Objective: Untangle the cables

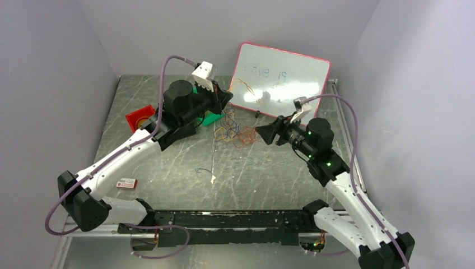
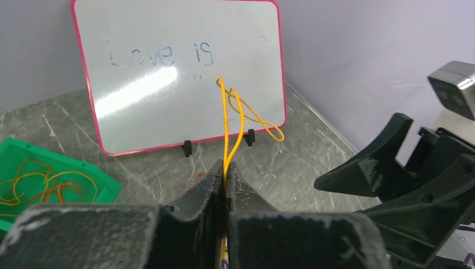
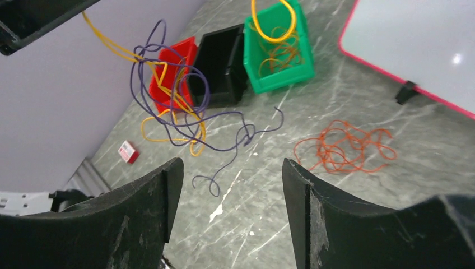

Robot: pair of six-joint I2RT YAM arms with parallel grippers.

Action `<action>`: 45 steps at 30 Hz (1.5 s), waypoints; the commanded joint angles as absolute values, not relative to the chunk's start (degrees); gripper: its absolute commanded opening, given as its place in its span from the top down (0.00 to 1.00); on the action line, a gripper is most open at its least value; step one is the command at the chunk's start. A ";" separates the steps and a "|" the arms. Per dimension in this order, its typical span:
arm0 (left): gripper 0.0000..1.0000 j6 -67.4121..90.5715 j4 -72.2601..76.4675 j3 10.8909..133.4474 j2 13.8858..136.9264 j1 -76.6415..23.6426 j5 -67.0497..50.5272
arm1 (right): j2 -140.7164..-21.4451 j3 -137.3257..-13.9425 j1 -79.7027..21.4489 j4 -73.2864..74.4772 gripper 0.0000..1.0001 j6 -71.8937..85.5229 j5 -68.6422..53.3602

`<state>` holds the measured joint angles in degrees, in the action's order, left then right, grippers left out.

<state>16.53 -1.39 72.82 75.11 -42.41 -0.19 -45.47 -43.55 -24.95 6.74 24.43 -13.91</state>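
Observation:
My left gripper [image 1: 226, 98] is raised over the table's far middle, shut on a yellow cable [image 2: 226, 120] whose loops stick up past the tips [image 2: 226, 168]. Below it hangs a tangle of yellow and dark blue-purple cables [image 3: 173, 101], also seen from above [image 1: 226, 126]; a dark strand [image 1: 213, 159] trails down to the table. An orange cable [image 3: 344, 148] lies bunched on the table, apart from the tangle [image 1: 245, 137]. My right gripper [image 1: 262, 134] is open and empty [image 3: 229, 162], just right of the hanging tangle, near the orange pile.
A pink-framed whiteboard [image 1: 280, 78] stands at the back. A green bin [image 3: 280, 81] holding yellow-orange loops, a black bin [image 3: 221, 61] and a red bin [image 1: 140, 117] sit at the far left. A small red-white box [image 1: 126, 183] lies near left.

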 commanded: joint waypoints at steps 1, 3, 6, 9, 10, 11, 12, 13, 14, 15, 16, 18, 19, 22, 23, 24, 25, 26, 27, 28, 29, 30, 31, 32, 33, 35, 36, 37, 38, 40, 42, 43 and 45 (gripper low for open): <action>0.93 16.66 -1.49 74.97 74.98 -42.08 -2.79 | -48.40 -42.31 -24.80 -3.29 0.31 27.55 -24.02; 0.93 16.70 -1.27 74.76 74.97 -42.07 -3.11 | -49.42 -41.66 -24.83 -7.20 0.30 29.73 -24.65; 0.93 16.77 -0.89 74.53 74.95 -42.08 -4.09 | -51.57 -40.41 -24.89 -13.94 0.31 33.75 -25.88; 0.93 16.85 -0.62 74.62 75.12 -42.09 -5.19 | -54.83 -39.81 -25.23 -18.99 0.35 36.25 -28.77; 0.93 16.96 -0.59 74.70 75.17 -42.08 -5.28 | -55.76 -39.94 -25.75 -19.56 0.36 36.18 -29.46; 0.93 16.96 -0.66 74.78 75.23 -42.09 -5.24 | -56.33 -40.03 -26.43 -19.81 0.36 35.76 -29.94; 0.93 16.96 -0.72 74.91 75.31 -42.10 -5.16 | -56.69 -40.30 -27.23 -19.75 0.36 35.04 -30.01; 0.93 16.90 -0.76 74.90 75.36 -42.10 -5.03 | -57.04 -40.64 -27.84 -19.59 0.36 34.16 -30.24; 0.93 16.90 -0.68 74.84 75.33 -42.06 -4.89 | -57.27 -41.07 -29.36 -19.29 0.36 33.14 -30.53; 0.93 16.95 -0.64 74.84 75.32 -42.06 -4.80 | -57.45 -41.60 -30.61 -18.77 0.36 31.76 -30.58; 0.93 17.01 -0.78 74.88 75.40 -42.06 -4.79 | -57.63 -42.04 -31.69 -18.51 0.36 30.92 -30.48; 0.93 17.11 -1.04 75.05 75.54 -42.06 -4.67 | -58.09 -42.56 -33.60 -18.24 0.36 29.74 -29.70; 0.93 17.06 -1.14 75.06 75.58 -42.02 -4.70 | -58.40 -42.70 -34.36 -18.09 0.36 29.51 -28.84; 0.93 17.13 -0.78 74.85 75.45 -42.08 -5.09 | -59.50 -42.74 -35.78 -18.38 0.40 29.67 -25.62; 0.93 17.20 -0.71 74.80 75.36 -42.05 -5.22 | -59.83 -42.49 -36.07 -18.82 0.42 30.20 -24.20; 0.93 17.29 -0.70 74.73 75.36 -42.03 -5.26 | -60.04 -42.26 -36.14 -19.45 0.43 31.01 -22.55; 0.93 17.17 -0.76 74.76 75.33 -42.07 -5.36 | -60.29 -42.20 -36.22 -19.69 0.44 31.55 -21.11; 0.93 17.16 -0.84 74.73 75.28 -42.07 -5.53 | -60.48 -42.14 -36.26 -20.06 0.45 31.90 -19.48; 0.93 17.14 -0.82 74.64 75.20 -42.10 -5.56 | -60.66 -42.11 -36.34 -20.65 0.45 32.09 -18.56; 0.93 17.14 -0.76 74.56 75.15 -42.06 -5.69 | -60.73 -42.10 -36.37 -21.20 0.45 32.28 -17.75; 0.93 17.19 -0.78 74.46 75.15 -42.09 -5.90 | -60.80 -42.03 -36.51 -21.60 0.46 32.48 -17.31; 0.93 17.27 -0.69 74.45 75.15 -42.08 -6.29 | -61.10 -42.08 -36.54 -22.35 0.46 32.76 -17.14; 0.93 17.23 -0.77 74.44 75.14 -42.07 -6.45 | -61.48 -42.43 -36.49 -22.55 0.47 32.91 -17.25; 0.93 17.25 -0.71 74.37 75.17 -42.09 -6.70 | -61.94 -42.71 -36.47 -22.66 0.48 32.89 -17.79; 0.93 17.31 -0.68 74.28 75.23 -42.02 -6.90 | -62.50 -43.35 -36.58 -22.70 0.49 32.81 -18.29; 0.93 17.39 -0.56 74.12 75.10 -42.07 -7.03 | -63.41 -44.18 -37.10 -22.68 0.52 32.53 -18.90; 0.93 17.39 -0.44 74.03 75.14 -42.07 -6.95 | -63.84 -44.47 -37.43 -22.55 0.54 32.33 -19.04; 0.93 17.46 -0.37 74.01 75.15 -42.03 -6.90 | -64.16 -44.67 -37.59 -22.46 0.57 32.10 -19.10; 0.93 17.45 -0.39 74.00 75.07 -42.09 -6.86 | -64.42 -44.79 -37.75 -22.26 0.61 31.82 -19.04; 0.93 17.44 -0.32 74.07 74.91 -42.08 -6.50 | -64.72 -44.90 -37.84 -20.99 0.72 31.31 -18.53; 0.93 17.57 -0.69 74.52 74.71 -42.04 -5.80 | -64.51 -44.71 -37.85 -18.90 0.86 31.14 -15.55; 0.93 17.63 -1.06 74.91 74.64 -42.05 -5.23 | -64.25 -44.55 -37.88 -17.20 0.94 31.56 -12.71; 0.93 17.10 -2.49 76.42 74.44 -42.03 -2.92 | -63.55 -43.88 -37.80 -13.15 1.00 33.29 -6.65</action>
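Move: The purple cable hangs tangled in the yellow one; the part I go for is about 11 cm to the left of my open right hand, 2 cm farther out and nearly level. From that hand, the yellow cable's pinched part, in my left fingers, lies some 10 cm left, 5 cm ahead and 8 cm up, and the orange cable on the table some 15 cm ahead, 7 cm left and 25 cm down. From my left hand the purple strand is about 9 cm below, 3 cm back and level sideways. I sweep my right hand about 11 cm left to the purple cable hanging beneath my left hand, turning it some 20 degrees counter-clockwise, easing back a little, and rolling its left side up about 10 degrees. It dips back towards me by 3 cm on the way and comes forward again, then its fingers shut and pinch a purple strand. My left hand keeps its grip on the yellow cable and drifts barely 2 cm back and right. ##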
